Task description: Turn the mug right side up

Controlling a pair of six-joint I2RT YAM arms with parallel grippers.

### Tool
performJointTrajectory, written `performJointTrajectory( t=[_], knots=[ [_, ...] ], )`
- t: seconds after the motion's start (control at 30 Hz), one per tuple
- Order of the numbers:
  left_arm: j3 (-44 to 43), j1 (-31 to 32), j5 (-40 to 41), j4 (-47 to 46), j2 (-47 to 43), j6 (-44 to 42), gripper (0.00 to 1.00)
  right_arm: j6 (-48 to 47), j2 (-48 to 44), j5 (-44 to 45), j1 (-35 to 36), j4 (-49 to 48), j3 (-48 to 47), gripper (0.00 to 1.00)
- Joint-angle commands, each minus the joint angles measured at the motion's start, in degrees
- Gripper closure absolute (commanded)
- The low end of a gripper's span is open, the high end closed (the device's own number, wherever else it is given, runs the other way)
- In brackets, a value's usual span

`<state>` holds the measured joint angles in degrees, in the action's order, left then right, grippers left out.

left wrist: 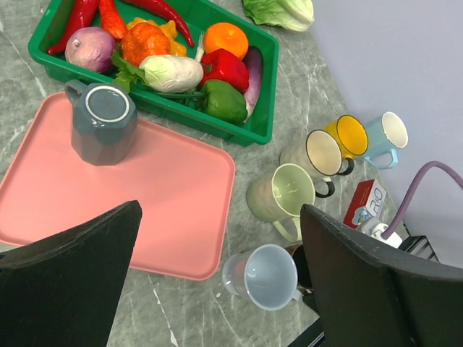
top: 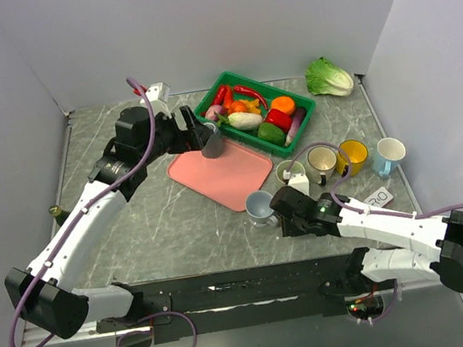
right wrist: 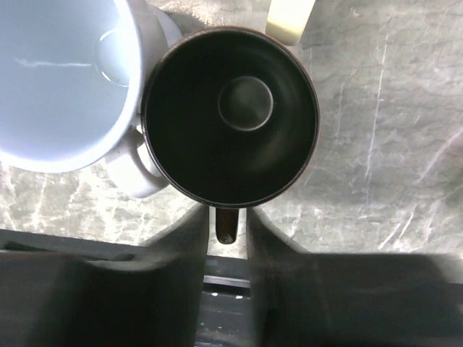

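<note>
A grey mug (left wrist: 101, 123) stands upside down, base up, at the far corner of the pink tray (left wrist: 173, 195); in the top view the grey mug (top: 213, 146) sits just right of my left gripper (top: 200, 130). That gripper (left wrist: 221, 210) hangs wide open above the tray, holding nothing. A dark brown mug (right wrist: 231, 116) stands upright on the table, rim up. Its handle (right wrist: 226, 225) lies between the fingers of my right gripper (right wrist: 226, 210), with a thin gap on each side. In the top view the right gripper (top: 281, 209) hides most of it.
A pale blue mug (top: 259, 207) touches the dark mug's left side. Behind them stand a green mug (top: 290, 171), a cream mug (top: 322, 161), a yellow mug (top: 352, 155) and a light blue mug (top: 390, 151). A green crate (top: 227, 77) holds vegetables. A cabbage (top: 328, 78) lies back right.
</note>
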<state>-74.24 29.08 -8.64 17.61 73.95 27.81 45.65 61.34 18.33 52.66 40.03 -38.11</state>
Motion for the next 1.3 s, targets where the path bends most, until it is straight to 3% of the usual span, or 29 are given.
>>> performJointTrajectory(
  t=[0.0,0.1,0.3,0.4,0.57,0.7,0.93,1.2,1.27],
  knots=[
    [-0.1,0.0,0.9,-0.2,-2.0,-1.4,0.04,1.1,0.0,1.0,0.4,0.7,0.1,0.45],
    [-0.3,0.1,1.4,-0.2,-1.7,-1.5,0.04,1.2,-0.9,1.4,0.6,2.9,-1.1,0.32],
    [-0.6,0.0,4.0,0.7,-0.4,-2.1,0.04,1.8,-3.9,1.6,0.5,8.1,-5.4,0.22],
    [-0.2,0.1,5.5,0.9,0.2,-4.1,0.04,1.9,-6.1,2.7,0.4,11.7,-8.7,0.18],
    [2.0,0.0,6.8,0.9,3.6,-14.6,0.04,0.6,-9.0,6.3,-0.1,15.9,-15.8,0.15],
    [1.5,-0.1,12.5,0.9,9.5,-18.4,0.04,-1.0,-9.7,7.2,-1.5,16.6,-20.5,0.15],
    [-9.1,-4.6,10.1,0.2,22.2,-7.7,0.04,-4.9,-10.1,5.8,-4.8,13.9,-23.1,0.15],
    [-27.8,-6.8,9.1,4.1,41.0,2.9,0.01,-6.4,-10.9,4.2,-8.5,11.8,-22.3,0.15],
    [-33.2,-7.0,9.3,5.8,44.4,5.6,0.07,-6.5,-11.5,4.1,-9.3,11.4,-21.9,0.15]
  ],
)
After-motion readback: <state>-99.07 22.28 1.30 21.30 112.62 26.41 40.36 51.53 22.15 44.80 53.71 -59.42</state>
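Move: The small brown mug stands upright with its handle between the right fingers, its middle about 4 cm ahead of that hand and level with it. The light-blue mug is some 6 cm ahead and 8 cm left of the right hand, the green mug about 13 cm ahead and 2 cm right. The upside-down grey mug lies roughly 17 cm straight ahead of the left hand and 23 cm below; the vegetable box's middle is 7 cm beyond that mug and 15 cm to its right. The brown mug's handle is let go: the right fingers spread wide, ease back about 1 cm off the handle, then rise some 14 cm while drifting forward, tipping outward. The upturned grey mug is approached by the left hand, which stays wide open, drops about 14 cm, then sweeps 17 cm forward, fingers tipping down and swinging counter-clockwise. ##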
